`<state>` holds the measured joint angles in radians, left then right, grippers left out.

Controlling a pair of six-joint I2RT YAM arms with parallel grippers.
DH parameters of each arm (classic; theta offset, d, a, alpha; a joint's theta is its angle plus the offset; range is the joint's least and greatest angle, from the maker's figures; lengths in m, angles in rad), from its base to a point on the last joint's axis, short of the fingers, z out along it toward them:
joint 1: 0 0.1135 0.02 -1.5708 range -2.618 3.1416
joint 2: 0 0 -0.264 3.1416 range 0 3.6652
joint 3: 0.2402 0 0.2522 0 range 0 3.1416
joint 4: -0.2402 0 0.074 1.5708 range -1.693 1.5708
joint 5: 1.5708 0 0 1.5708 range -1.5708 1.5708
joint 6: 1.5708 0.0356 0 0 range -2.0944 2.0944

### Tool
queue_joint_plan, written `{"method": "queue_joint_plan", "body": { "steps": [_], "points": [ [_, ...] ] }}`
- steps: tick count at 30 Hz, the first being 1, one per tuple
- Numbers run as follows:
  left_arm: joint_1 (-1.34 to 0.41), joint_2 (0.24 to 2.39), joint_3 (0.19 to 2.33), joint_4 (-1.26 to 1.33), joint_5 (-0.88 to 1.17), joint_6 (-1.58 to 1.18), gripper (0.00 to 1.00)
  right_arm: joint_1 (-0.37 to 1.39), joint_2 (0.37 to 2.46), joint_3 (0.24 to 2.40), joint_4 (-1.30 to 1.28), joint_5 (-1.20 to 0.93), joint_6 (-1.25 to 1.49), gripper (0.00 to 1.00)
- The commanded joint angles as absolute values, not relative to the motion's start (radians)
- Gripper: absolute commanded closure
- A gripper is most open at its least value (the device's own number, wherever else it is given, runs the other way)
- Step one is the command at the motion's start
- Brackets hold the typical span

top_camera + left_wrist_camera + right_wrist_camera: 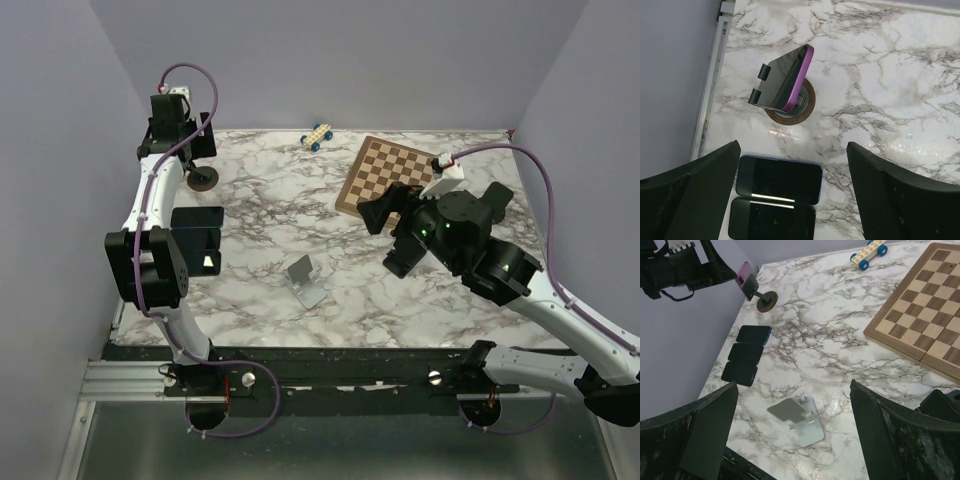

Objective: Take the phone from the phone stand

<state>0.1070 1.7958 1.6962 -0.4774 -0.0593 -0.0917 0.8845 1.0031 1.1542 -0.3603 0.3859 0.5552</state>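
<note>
The phone (789, 79), in a purple case, leans on a phone stand with a round brown base (805, 111) near the table's left edge. My left gripper (792, 197) hovers above and short of it, open, with nothing between its fingers (695, 200). From the right wrist the phone (745, 277) and its stand (767, 301) show far off, at the back left. My right gripper (792, 440) is open and empty over the table's middle, above a silver stand (799, 420) that holds nothing. From the top the phone and the round base (205, 178) show beside the left arm.
Three dark phones (746, 353) lie flat in a row along the left edge; two of them (777, 179) sit right below my left gripper. A wooden chessboard (388, 175) lies at the back right and a small toy car (318, 136) at the back. The purple wall (670, 75) is close on the left.
</note>
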Motion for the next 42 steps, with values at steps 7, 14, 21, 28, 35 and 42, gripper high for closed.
{"method": "queue_joint_plan", "body": {
  "steps": [7, 14, 21, 28, 35, 42],
  "points": [
    [0.037, 1.943, 1.841, -0.469, -0.229, 0.081, 0.05, 0.885, 1.028, 1.187, -0.359, 0.357, 0.534, 0.0],
    [0.037, 2.021, 1.917, -0.485, -0.253, 0.116, 0.11, 0.885, 1.059, 1.23, -0.391, 0.335, 0.518, 0.0],
    [0.026, 2.068, 1.95, -0.49, -0.292, 0.147, 0.15, 0.885, 1.116, 1.251, -0.402, 0.319, 0.51, 0.0],
    [0.02, 2.122, 1.991, -0.501, -0.309, 0.153, 0.33, 0.884, 1.142, 1.252, -0.391, 0.312, 0.512, 0.0],
    [0.003, 2.164, 1.996, -0.483, -0.373, 0.185, 0.41, 0.884, 1.145, 1.259, -0.394, 0.317, 0.498, 0.0],
    [0.003, 2.176, 1.991, -0.45, -0.4, 0.199, 0.43, 0.882, 1.166, 1.264, -0.399, 0.309, 0.499, 0.0]
  ]
}}
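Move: The phone on its stand is about 9 cm ahead of the open left hand, 1 cm to its left and 9 cm below. The stand's round base sits about 9 cm ahead, 2 cm right and 19 cm down; the farthest lying phone is about 3 cm back, level sideways, 19 cm below. From the right hand, the stand phone is roughly 34 cm ahead, 56 cm left and 20 cm below. Left hand goes some 7 cm forward, then down, rolling 20 degrees, partly closing astride the phone; right drifts left. ##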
